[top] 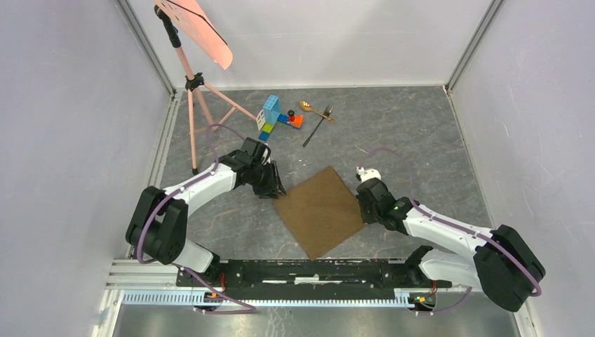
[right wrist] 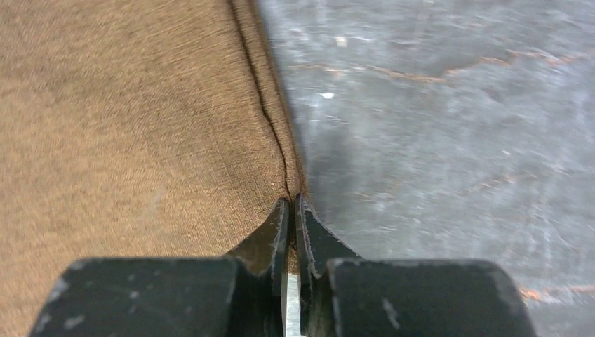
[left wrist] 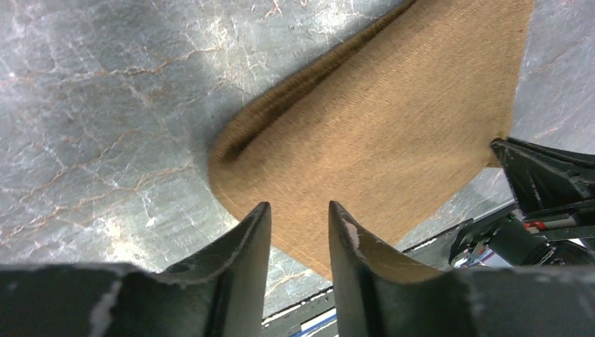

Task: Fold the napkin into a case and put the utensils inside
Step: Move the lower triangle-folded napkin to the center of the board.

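A brown napkin (top: pixel 321 209) lies as a diamond on the grey marbled table, between my two arms. At its left corner my left gripper (top: pixel 275 188) stands open. In the left wrist view its fingers (left wrist: pixel 259 217) hover near the rounded, slightly lifted edge of the napkin (left wrist: pixel 393 119) without pinching it. My right gripper (top: pixel 363 203) is at the right corner, shut on the hem of the napkin (right wrist: pixel 140 126), with the jaws (right wrist: pixel 291 203) almost touching. The gold spoon (top: pixel 313 109) and the dark fork (top: pixel 317 126) lie at the back of the table, far from both grippers.
Colourful toy blocks (top: pixel 277 118) stand beside the utensils at the back. A pink tripod (top: pixel 193 91) with a pink paddle (top: pixel 200 31) stands at the back left. White walls close three sides. A black rail (top: pixel 309 270) runs along the near edge.
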`<state>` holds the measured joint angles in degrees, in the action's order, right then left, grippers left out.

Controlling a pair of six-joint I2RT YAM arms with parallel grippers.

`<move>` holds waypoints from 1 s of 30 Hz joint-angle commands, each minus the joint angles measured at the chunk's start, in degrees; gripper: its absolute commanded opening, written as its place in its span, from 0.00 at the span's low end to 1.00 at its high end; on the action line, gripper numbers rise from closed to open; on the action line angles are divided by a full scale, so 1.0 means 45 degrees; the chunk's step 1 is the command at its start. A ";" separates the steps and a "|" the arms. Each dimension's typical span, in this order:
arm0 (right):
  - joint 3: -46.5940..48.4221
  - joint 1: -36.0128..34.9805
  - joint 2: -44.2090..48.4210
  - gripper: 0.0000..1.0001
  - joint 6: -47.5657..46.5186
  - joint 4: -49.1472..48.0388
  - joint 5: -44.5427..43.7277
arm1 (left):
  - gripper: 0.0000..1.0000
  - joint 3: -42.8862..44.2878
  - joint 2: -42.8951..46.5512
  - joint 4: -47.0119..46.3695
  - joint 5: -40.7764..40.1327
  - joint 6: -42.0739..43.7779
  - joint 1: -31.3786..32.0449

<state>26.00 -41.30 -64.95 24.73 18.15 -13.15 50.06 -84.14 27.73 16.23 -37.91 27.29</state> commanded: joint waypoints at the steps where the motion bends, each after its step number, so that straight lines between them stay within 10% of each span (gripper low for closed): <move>1: -0.0337 0.0615 0.0322 0.08 0.0660 0.1713 -0.2248 | 0.39 0.0050 -0.0451 -0.0916 0.0589 -0.0476 0.0046; 11: -0.0507 0.1433 0.0504 0.07 0.0238 0.1669 -0.2646 | 0.26 -0.0183 -0.1724 -0.2393 0.1193 -0.1289 0.1015; 22: -0.0523 0.1715 0.0452 0.04 0.0247 0.1609 -0.2839 | 0.24 0.1423 -0.4417 -0.0910 -0.2072 -0.0846 0.0821; 30: 0.0037 0.1854 0.0002 0.12 -0.0370 0.1287 -0.2554 | 0.26 0.1400 -0.2897 -0.0264 -0.2436 -0.0299 0.0884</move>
<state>24.95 -33.58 -63.07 25.34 22.55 -24.36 56.93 -100.71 22.26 13.50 -41.01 31.59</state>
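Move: The right fingers already pinch the folded napkin at its right corner, with the napkin's middle about 15 cm to their left and 3 cm ahead. The bare board this corner is taken to is some 7 cm to their right and 1 cm ahead. From the left hand, the napkin's left corner is about 3 cm left, 1 cm back and 5 cm below; the fork is about 27 cm ahead and 14 cm right, and the toy bricks about 29 cm ahead and 1 cm left. Rightward, quickly at first and then creeping, the right hand drags the pinched corner about 7 cm level along the board, turning some 15 degrees clockwise. Meanwhile the left hand sinks about 5 cm and goes right, first slightly back and then forward, to the napkin's left corner, narrowing its fingers to about half their gap; a grip there isn't clear. ##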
